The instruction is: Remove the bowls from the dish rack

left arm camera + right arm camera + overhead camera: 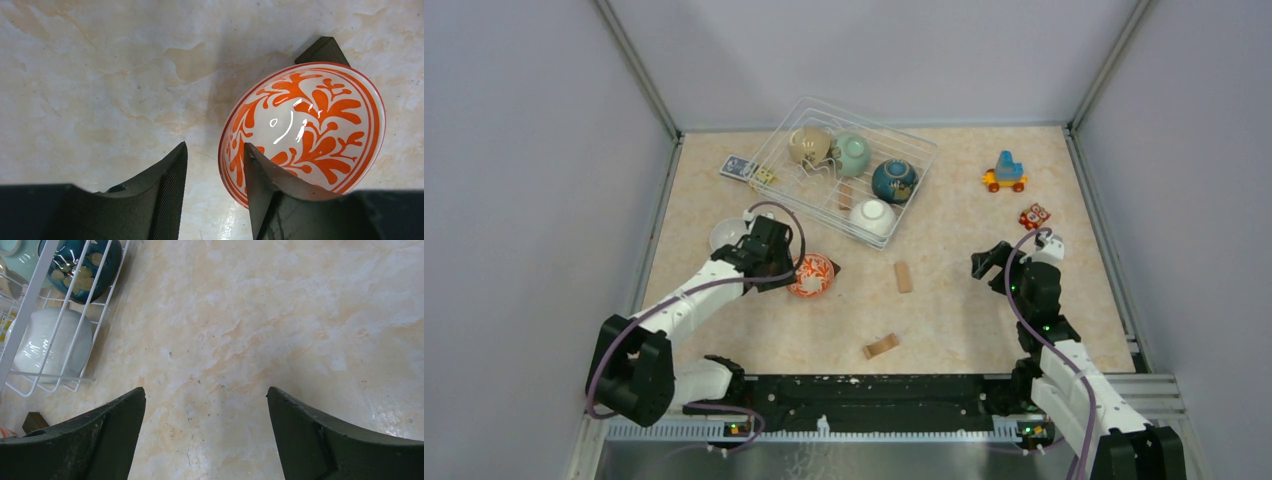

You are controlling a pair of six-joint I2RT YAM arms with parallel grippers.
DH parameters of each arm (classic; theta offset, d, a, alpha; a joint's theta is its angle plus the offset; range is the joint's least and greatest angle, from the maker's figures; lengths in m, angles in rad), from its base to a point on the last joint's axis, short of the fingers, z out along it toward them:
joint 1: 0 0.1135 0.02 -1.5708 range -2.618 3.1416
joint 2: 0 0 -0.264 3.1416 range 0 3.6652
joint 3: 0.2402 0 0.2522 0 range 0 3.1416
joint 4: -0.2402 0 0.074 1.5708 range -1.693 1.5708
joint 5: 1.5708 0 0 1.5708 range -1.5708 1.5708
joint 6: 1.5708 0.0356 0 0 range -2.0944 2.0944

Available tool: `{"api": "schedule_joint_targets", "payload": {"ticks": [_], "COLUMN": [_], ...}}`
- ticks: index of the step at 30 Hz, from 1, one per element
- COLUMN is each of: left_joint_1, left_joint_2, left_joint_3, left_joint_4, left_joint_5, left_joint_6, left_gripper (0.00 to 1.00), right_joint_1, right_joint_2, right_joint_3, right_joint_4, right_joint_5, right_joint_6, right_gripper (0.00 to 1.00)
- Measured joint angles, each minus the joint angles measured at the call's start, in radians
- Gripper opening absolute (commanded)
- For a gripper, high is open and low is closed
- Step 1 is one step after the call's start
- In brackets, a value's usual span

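Observation:
The wire dish rack (921,148) at the back holds a beige bowl (808,145), a mint green bowl (853,154), a dark blue bowl (894,180) and a white bowl (873,217). On the table in front stands the orange-patterned bowl (812,275), tilted. My left gripper (789,268) is open and straddles its near rim (227,150): one finger (265,175) is inside the bowl and the other is outside, clear of it. Another white bowl (725,235) sits partly hidden behind the left arm. My right gripper (994,260) hangs open over bare table (206,390), with the rack (30,297) to its left.
A dark block (322,50) lies under the orange bowl's far edge. Two wooden blocks (903,276) (881,346) lie mid-table. A colourful toy (1005,174) and a small red object (1034,215) are at the back right. A card (737,167) and a yellow die (764,176) lie left of the rack.

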Motion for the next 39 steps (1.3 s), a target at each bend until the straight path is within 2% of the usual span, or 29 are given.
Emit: {"api": "schedule_joint_targets", "payload": {"ticks": [2, 4, 8, 11, 17, 26, 36, 39], "left_joint_1": [0.002, 0.003, 0.008, 0.017, 0.05, 0.19, 0.296, 0.33], "left_joint_2": [0.005, 0.013, 0.022, 0.022, 0.005, -0.045, -0.052, -0.052], "left_joint_3": [-0.011, -0.018, -0.02, -0.02, -0.02, -0.042, -0.048, -0.048], "left_joint_4": [0.013, 0.023, 0.029, 0.032, 0.039, 0.018, 0.008, 0.003], "left_joint_5": [0.004, 0.004, -0.004, -0.007, 0.014, -0.027, -0.023, -0.023], "left_joint_6": [-0.003, -0.008, -0.029, -0.04, -0.057, -0.087, -0.109, -0.116], "left_gripper": [0.46, 0.38, 0.14, 0.01, 0.0, 0.0, 0.0, 0.05], "right_joint_1": [0.0, 0.0, 0.0, 0.0, 0.0, 0.0, 0.0, 0.0], "right_joint_2": [0.0, 0.0, 0.0, 0.0, 0.001, 0.001, 0.001, 0.001], "right_joint_3": [0.0, 0.0, 0.0, 0.0, 0.0, 0.0, 0.0, 0.0], "right_joint_4": [0.0, 0.0, 0.0, 0.0, 0.0, 0.0, 0.0, 0.0], "right_joint_5": [0.0, 0.0, 0.0, 0.0, 0.0, 0.0, 0.0, 0.0], "right_joint_6": [0.0, 0.0, 0.0, 0.0, 0.0, 0.0, 0.0, 0.0], "right_gripper": [0.9, 0.9, 0.9, 0.9, 0.9, 0.9, 0.9, 0.9]}}
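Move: The orange-patterned bowl stands upright on the table with its middle about 5 cm right of the left hand, 1 cm ahead and 2 cm lower, its near-left rim between the open fingers. A dark block lies some 8 cm right and 3 cm ahead, the white bowl on the table about 11 cm left and 9 cm ahead. From the right hand the orange-patterned bowl is roughly 40 cm left, 1 cm back and 4 cm below. The left fingers pinch the left rim of the orange-patterned bowl, one finger inside and one outside, closing fully after the hand sinks a last centimetre. Keeping that hold, the hand then draws the bowl left by some 9 cm, just above the height of the grip, edging slightly forward and turning about 25 degrees counter-clockwise, away from the dark block and towards the white bowl. ##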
